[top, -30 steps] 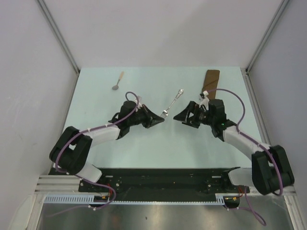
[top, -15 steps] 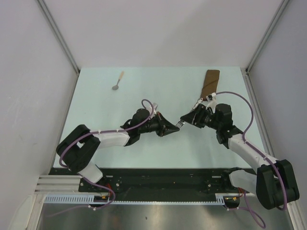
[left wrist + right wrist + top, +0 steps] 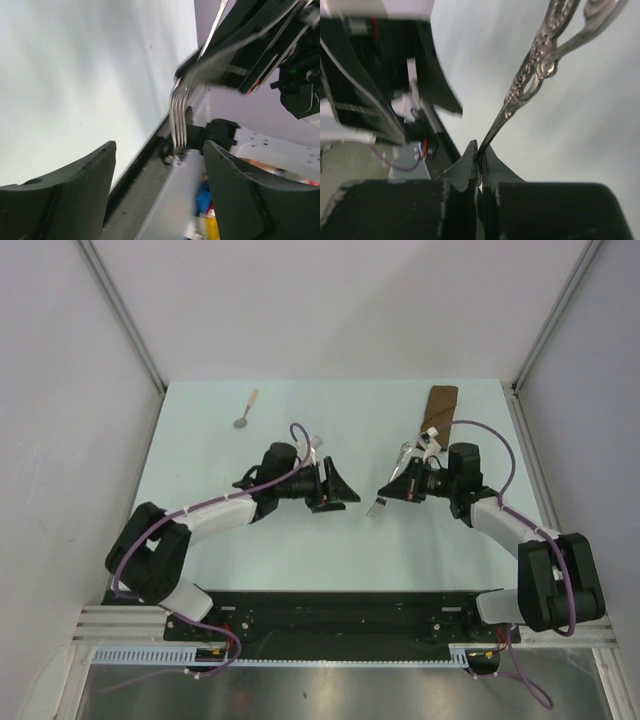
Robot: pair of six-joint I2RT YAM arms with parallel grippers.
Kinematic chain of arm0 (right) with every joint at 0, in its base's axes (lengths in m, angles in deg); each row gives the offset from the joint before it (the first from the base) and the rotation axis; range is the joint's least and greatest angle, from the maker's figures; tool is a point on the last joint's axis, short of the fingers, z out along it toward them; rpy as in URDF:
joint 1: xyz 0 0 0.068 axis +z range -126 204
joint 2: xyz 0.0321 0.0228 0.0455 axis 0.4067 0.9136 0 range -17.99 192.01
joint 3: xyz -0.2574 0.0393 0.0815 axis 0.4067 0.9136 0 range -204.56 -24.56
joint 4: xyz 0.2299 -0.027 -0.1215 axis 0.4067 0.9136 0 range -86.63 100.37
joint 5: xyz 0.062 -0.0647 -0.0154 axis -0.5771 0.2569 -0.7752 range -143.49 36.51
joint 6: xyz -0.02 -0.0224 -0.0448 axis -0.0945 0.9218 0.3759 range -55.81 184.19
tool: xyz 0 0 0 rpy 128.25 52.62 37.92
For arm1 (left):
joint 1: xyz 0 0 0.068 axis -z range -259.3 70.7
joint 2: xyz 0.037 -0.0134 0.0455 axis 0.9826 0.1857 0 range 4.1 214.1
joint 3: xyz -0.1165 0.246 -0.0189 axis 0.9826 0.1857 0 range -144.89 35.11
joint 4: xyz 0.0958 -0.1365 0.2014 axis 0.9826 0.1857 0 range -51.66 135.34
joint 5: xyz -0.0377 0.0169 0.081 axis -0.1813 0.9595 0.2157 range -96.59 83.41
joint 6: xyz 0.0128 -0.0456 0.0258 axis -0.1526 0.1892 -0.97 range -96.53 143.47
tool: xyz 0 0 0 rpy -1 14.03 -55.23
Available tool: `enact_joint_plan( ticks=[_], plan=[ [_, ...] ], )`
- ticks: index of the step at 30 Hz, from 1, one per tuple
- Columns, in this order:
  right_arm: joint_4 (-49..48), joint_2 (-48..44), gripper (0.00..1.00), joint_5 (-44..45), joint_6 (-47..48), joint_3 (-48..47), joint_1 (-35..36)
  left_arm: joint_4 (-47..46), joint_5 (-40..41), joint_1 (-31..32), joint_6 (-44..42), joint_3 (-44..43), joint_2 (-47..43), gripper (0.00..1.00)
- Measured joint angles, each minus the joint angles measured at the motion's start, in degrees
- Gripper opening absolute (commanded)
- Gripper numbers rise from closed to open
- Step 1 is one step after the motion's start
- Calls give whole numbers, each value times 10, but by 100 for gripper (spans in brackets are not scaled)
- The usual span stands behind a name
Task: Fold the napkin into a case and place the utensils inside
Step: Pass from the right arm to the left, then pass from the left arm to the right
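The napkin, folded into a narrow brown case (image 3: 438,412), lies at the back right of the table. One utensil, a silver fork (image 3: 376,507) with an ornate handle (image 3: 530,85), is held above the table with my right gripper (image 3: 392,488) shut on it; in the right wrist view the jaws (image 3: 479,148) pinch its shaft. My left gripper (image 3: 343,490) stands open just left of the fork, its jaws apart with nothing between them. The tines (image 3: 178,117) hang beyond my right gripper. A small spoon (image 3: 245,410) with a tan handle lies at the back left.
White walls with metal corner posts close in the pale table (image 3: 300,550) on three sides. The black base rail (image 3: 340,610) of both arms runs along the near edge.
The fork has passed from my left gripper to my right. The left jaws opened and drew back to the left; the right jaws closed on the fork.
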State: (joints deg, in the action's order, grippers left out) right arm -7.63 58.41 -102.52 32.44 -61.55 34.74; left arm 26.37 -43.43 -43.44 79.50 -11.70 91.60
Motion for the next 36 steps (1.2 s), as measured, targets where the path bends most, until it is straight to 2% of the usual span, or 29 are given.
enact_joint_plan(
  ticks=[3, 6, 10, 18, 21, 22, 23, 24, 25, 26, 27, 28, 30, 31, 34, 36],
  plan=[
    [4, 17, 0, -53, 33, -10, 43, 68, -15, -28, -77, -65, -2, 76],
    [4, 40, 0, -93, 51, -10, 108, 92, -43, -32, -122, -117, 7, 73],
    [-12, 70, 0, -123, 52, -9, 160, 109, -71, -36, -146, -120, 15, 67],
    [-86, 82, 0, -146, 15, -1, 184, 97, -118, -75, -140, -76, 24, 64],
    [-116, 99, 0, -154, -5, -1, 200, 53, -140, -83, -112, -65, 36, 54],
    [-125, 106, 0, -156, -13, -1, 205, 31, -149, -84, -98, -60, 40, 37],
    [-129, 108, 2, -157, -15, -1, 209, 10, -157, -84, -84, -55, 43, 26],
    [-133, 111, 20, -158, -19, -1, 212, -12, -165, -84, -66, -50, 45, 17],
    [-138, 113, 29, -159, -24, -1, 216, -36, -173, -84, -52, -45, 48, 6],
    [-142, 114, 38, -158, -30, 0, 217, -52, -177, -85, -39, -41, 49, 4],
    [-145, 114, 53, -156, -34, 0, 216, -62, -180, -86, -32, -39, 51, 0],
    [-146, 113, 59, -150, -39, 2, 214, -70, -179, -88, -30, -38, 51, 0],
    [-144, 110, 66, -131, -52, 11, 208, -77, -178, -94, -30, -38, 51, 0],
    [-143, 104, 67, -122, -59, 20, 205, -81, -178, -97, -29, -38, 51, 0],
    [-143, 76, 66, -99, -86, 51, 201, -102, -175, -108, -18, -38, 51, 0],
    [-151, 58, 61, -89, -105, 71, 201, -123, -176, -111, -4, -38, 51, 0]
  ],
)
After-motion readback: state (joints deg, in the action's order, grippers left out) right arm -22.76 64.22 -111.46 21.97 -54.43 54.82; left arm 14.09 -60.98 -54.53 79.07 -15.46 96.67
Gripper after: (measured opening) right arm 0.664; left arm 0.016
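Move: The open left fingers point across at the fork, whose middle lies about 10 cm to the right, 5 cm ahead and slightly higher; the spoon lies roughly 40 cm ahead and 31 cm left, 15 cm below. The right hand pinches the fork by its neck, the middle some 4 cm ahead, with the left gripper about 9 cm left and 2 cm back; the folded napkin lies about 37 cm ahead, 20 cm right, 15 cm below. Still pinching the fork's neck, the right hand sweeps about 11 cm back and 10 cm left, turning some 35 degrees counter-clockwise so the handle comes round to the left gripper. The left hand rises almost 5 cm, dips, then shuts on the handle end; only then does the right open around the tine end, as the left eases forward, left and up. ##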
